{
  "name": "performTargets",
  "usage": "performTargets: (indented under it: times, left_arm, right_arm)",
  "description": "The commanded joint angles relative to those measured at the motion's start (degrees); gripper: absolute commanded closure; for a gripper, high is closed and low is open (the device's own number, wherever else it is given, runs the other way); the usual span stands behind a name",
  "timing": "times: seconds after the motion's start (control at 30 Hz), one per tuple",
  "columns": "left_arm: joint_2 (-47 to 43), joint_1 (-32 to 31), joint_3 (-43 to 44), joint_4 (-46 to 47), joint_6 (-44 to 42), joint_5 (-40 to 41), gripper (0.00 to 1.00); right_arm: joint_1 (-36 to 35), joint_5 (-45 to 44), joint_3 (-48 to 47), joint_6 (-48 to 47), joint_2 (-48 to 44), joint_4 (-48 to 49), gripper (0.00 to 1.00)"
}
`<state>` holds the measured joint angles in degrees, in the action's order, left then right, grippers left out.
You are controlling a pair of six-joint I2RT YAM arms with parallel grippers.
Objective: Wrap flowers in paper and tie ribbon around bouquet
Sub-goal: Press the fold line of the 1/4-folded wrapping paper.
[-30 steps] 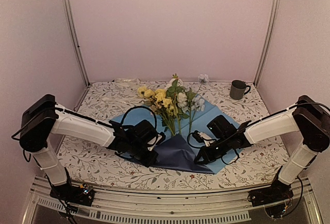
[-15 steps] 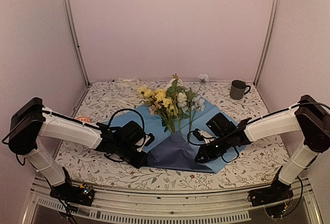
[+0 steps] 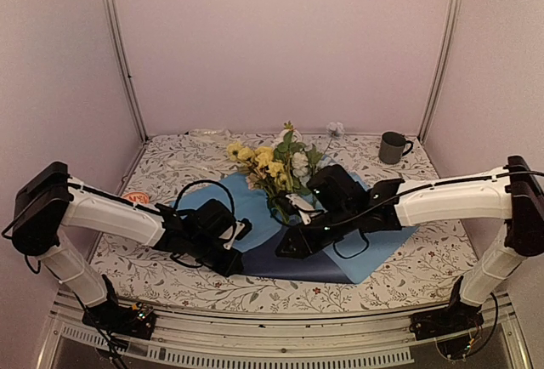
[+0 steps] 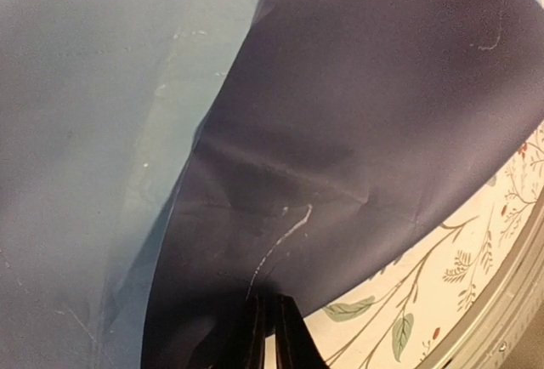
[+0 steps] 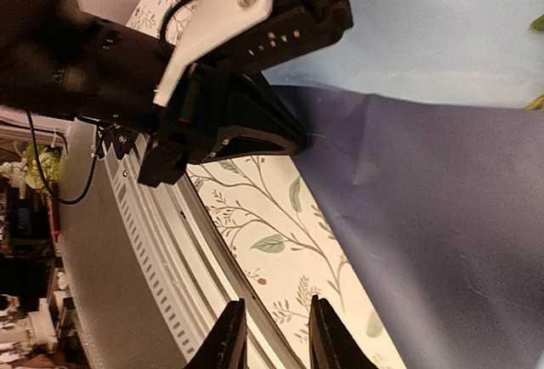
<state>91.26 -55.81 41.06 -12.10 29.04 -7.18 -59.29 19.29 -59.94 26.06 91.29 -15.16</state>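
The flowers, yellow, white and pale pink, lie on the paper with their blooms toward the back wall. The sheet's near part is folded over, so its dark navy side faces up. My left gripper is shut on the navy edge, its two fingers pinched together over it. My right gripper hovers just right of the left gripper, raised well above the navy fold. My right gripper is open with nothing between its fingers. A pale strip at the back left may be the ribbon.
A dark grey mug stands at the back right. A small orange object lies on the floral tablecloth beside my left arm. The metal rail of the table's front edge runs close below both grippers.
My right arm has swung left across the paper, up to the left gripper, and its jaws have opened. The left gripper first drew the navy edge slightly left, then held still.
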Motion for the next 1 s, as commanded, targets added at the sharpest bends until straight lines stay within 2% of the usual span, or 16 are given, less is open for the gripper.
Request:
performTargets:
  times: [0.0, 0.07, 0.1, 0.27, 0.43, 0.53, 0.63, 0.77, 0.97]
  left_arm:
    - [1.9, 0.3, -2.8, -3.0, 0.7, -1.7, 0.93]
    - [1.7, 0.4, -3.0, -2.5, 0.6, -2.0, 0.93]
    - [1.7, 0.4, -3.1, -2.2, 0.7, -2.1, 0.93]
    - [1.4, 0.6, -3.3, -1.6, 0.2, -2.3, 0.93]
    - [0.7, 1.3, -4.0, -1.2, -0.3, -2.6, 0.93]
    - [0.1, 1.6, -4.0, -1.2, -0.8, -3.0, 0.93]
    - [-0.9, 1.9, -4.6, -1.1, -0.8, -2.8, 0.93]
    - [-2.0, 2.4, -5.8, -0.3, -1.0, -2.9, 0.93]
    - [-2.1, 2.9, -6.5, -0.2, -1.6, -2.6, 0.93]
  right_arm:
    - [-0.3, 10.8, -4.9, 4.0, 11.5, 6.6, 0.78]
    - [-0.4, 13.0, -8.2, 4.5, 15.8, 6.8, 0.80]
    - [-0.4, 14.7, -10.6, 4.6, 18.4, 5.7, 0.86]
    - [-0.8, 14.5, -19.1, 6.0, 28.0, -4.7, 0.97]
    - [-1.0, 14.5, -20.5, 6.9, 31.3, -9.6, 0.98]
    - [-1.8, 11.2, -23.4, 6.0, 34.4, -16.7, 0.98]
    - [-2.2, 7.0, -23.9, 5.2, 35.2, -22.6, 1.00]
    - [-2.3, 6.0, -18.7, 6.9, 31.4, -21.1, 1.00]
    - [-2.2, 3.0, -16.5, 7.4, 29.5, -23.3, 1.00]
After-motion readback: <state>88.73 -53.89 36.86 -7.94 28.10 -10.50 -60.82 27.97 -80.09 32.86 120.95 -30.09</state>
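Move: The stretch of fold line to press lies about 12 cm below the right gripper, some 5 cm to its left and 1 cm back. From the right gripper, the left fingertips on the fold are about 13 cm left, 1 cm back and 12 cm down, while the flower stems' lower ends lie roughly 15 cm ahead and 1 cm right, 11 cm down. From the left gripper that stretch is about 8 cm right, level fore and aft, barely below. Bring the right gripper left and down onto the fold line beside the left fingers, going about 7 cm left as it sinks and closing its fingers on the way; then finish the 12 cm descent and draw the closed tips 2–3 cm right, slightly back, along the fold. Tip the fingers some 30 degrees steeper. Keep the left gripper's shut tips resting on the fold. ##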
